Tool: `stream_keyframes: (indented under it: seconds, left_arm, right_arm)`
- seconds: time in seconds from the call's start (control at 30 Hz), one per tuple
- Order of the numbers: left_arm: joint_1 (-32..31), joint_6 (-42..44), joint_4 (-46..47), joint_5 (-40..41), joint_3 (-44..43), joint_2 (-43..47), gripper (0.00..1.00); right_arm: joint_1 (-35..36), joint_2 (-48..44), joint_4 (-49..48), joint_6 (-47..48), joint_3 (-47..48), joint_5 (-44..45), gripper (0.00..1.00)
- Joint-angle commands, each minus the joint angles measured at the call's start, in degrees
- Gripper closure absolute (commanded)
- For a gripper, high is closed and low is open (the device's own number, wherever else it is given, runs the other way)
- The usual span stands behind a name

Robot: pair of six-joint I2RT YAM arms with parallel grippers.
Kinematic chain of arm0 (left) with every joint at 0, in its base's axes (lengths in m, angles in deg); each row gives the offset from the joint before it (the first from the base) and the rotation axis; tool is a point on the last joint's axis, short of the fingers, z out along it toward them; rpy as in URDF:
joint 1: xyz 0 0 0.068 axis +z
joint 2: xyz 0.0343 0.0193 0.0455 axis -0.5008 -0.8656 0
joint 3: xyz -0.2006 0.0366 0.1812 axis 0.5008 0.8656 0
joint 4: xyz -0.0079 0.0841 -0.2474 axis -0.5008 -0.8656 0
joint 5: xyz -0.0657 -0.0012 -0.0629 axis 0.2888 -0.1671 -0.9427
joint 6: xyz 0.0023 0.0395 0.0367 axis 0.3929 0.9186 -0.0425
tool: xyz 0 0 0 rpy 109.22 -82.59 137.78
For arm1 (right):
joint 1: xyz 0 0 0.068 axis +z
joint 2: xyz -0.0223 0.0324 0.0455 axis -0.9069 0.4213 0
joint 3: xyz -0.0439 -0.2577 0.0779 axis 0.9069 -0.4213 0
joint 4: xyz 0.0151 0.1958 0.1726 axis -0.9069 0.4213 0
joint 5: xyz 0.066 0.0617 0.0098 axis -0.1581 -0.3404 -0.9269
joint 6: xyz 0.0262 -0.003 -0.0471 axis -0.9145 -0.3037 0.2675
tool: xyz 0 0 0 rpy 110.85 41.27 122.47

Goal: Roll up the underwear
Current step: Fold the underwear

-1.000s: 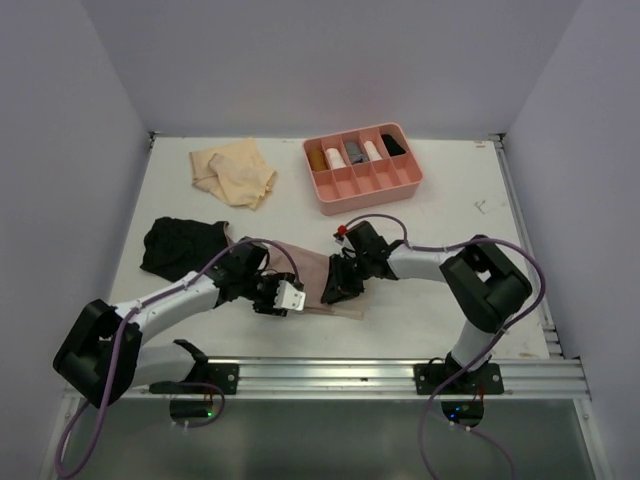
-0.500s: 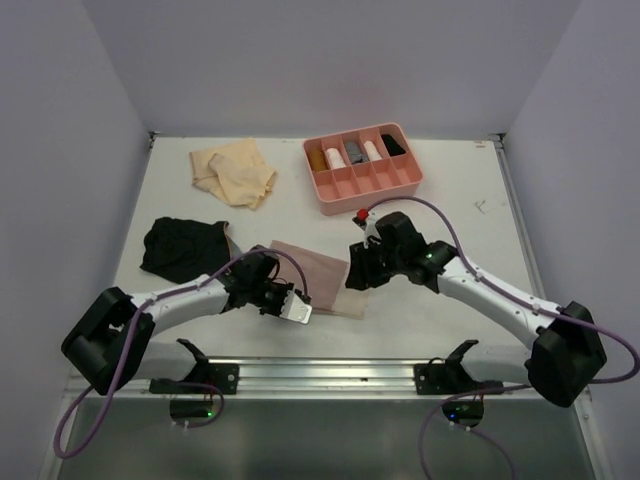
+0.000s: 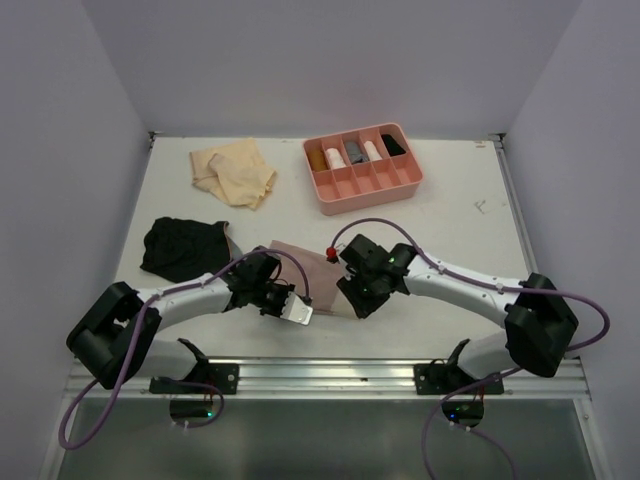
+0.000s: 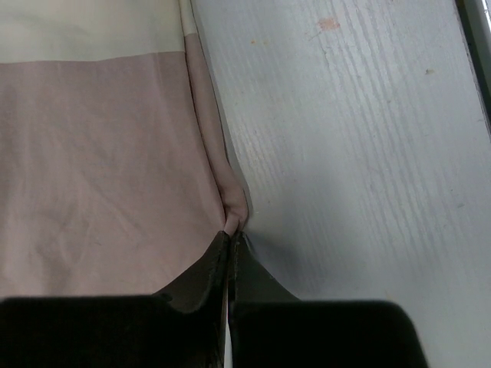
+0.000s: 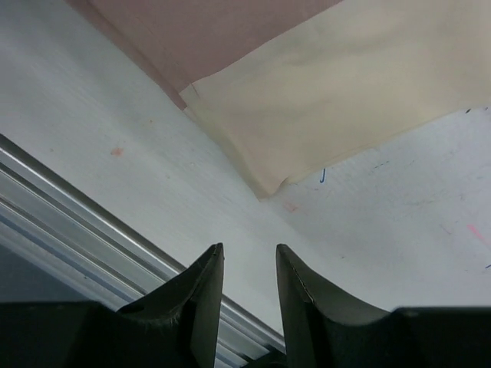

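Observation:
The dusty pink underwear (image 3: 305, 262) lies flat at the front middle of the table, between both arms. My left gripper (image 3: 298, 298) is shut on its near edge; the left wrist view shows the closed fingertips (image 4: 232, 234) pinching a small fold of pink cloth (image 4: 100, 169). My right gripper (image 3: 360, 300) hovers open over the garment's right end, just short of the cream patch (image 5: 345, 84), with nothing between its fingers (image 5: 249, 253). The black underwear (image 3: 183, 247) lies crumpled at the left. At the back left lies the pale tan underwear (image 3: 233, 170).
A pink divided tray (image 3: 345, 187) holding several rolled items stands at the back middle. A metal rail (image 3: 400, 375) runs along the table's near edge, close below both grippers and seen in the right wrist view (image 5: 61, 222). Grey walls enclose the table.
My left gripper has closed onto the pink underwear's near edge. The right arm has moved right and up, leaving its gripper by the garment's right end.

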Motion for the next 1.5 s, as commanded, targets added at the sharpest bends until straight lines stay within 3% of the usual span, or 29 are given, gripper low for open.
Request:
stream_keyframes:
  seconds: [0.0, 0.37, 0.87, 0.97, 1.13, 1.47]
  left_arm:
    - [-0.26, 1.73, -1.9, -1.85, -0.9, -0.99, 1.0]
    - [0.26, 3.48, -3.84, -3.43, -1.77, -0.99, 1.0]
    - [0.88, 4.36, -6.04, -3.61, -2.3, -0.9, 1.0]
    - [0.97, 4.28, -6.22, -3.35, -2.39, -0.9, 1.0]
    - [1.06, 4.01, -6.65, -2.91, -2.65, -0.55, 1.0]
    - [1.67, 1.73, -15.26, -7.91, -8.53, 3.31, 1.0]
  right_arm:
    - [0.48, -1.08, 0.96, 6.17, 2.33, 3.7, 0.62]
    - [4.87, 8.86, -0.35, 17.95, 6.47, 4.15, 0.62]
    - [6.19, 18.26, -1.32, 18.49, 8.58, 0.63, 0.65]
    - [6.54, 20.02, -1.06, 18.4, 9.11, 1.42, 0.71]
    - [6.81, 21.17, -0.88, 17.88, 9.37, 3.44, 0.99]
    - [6.63, 13.35, 1.49, 15.42, 8.05, 0.9, 1.0]
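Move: The underwear's cream waistband corner nearest the robot lies some 5 cm below the right hand, about 2 cm to its left and 1 cm ahead. From the same hand, the mauve corner already pinched by the left hand is about 20 cm left and 2 cm ahead, the middle of the underwear some 10 cm ahead and 11 cm left, and the table's front rail about 9 cm back. From the left hand, the waistband corner is roughly 18 cm right and 1 cm back. Down about 5 cm and a little to its left, the half-open right hand sinks onto the near waistband corner, turning some 20 degrees counter-clockwise on the way. There its fingers close and pinch the corner, then start to rise slightly. The left hand keeps its pinch on the mauve corner, eases back about 1 cm and at the very end begins to lift too. ##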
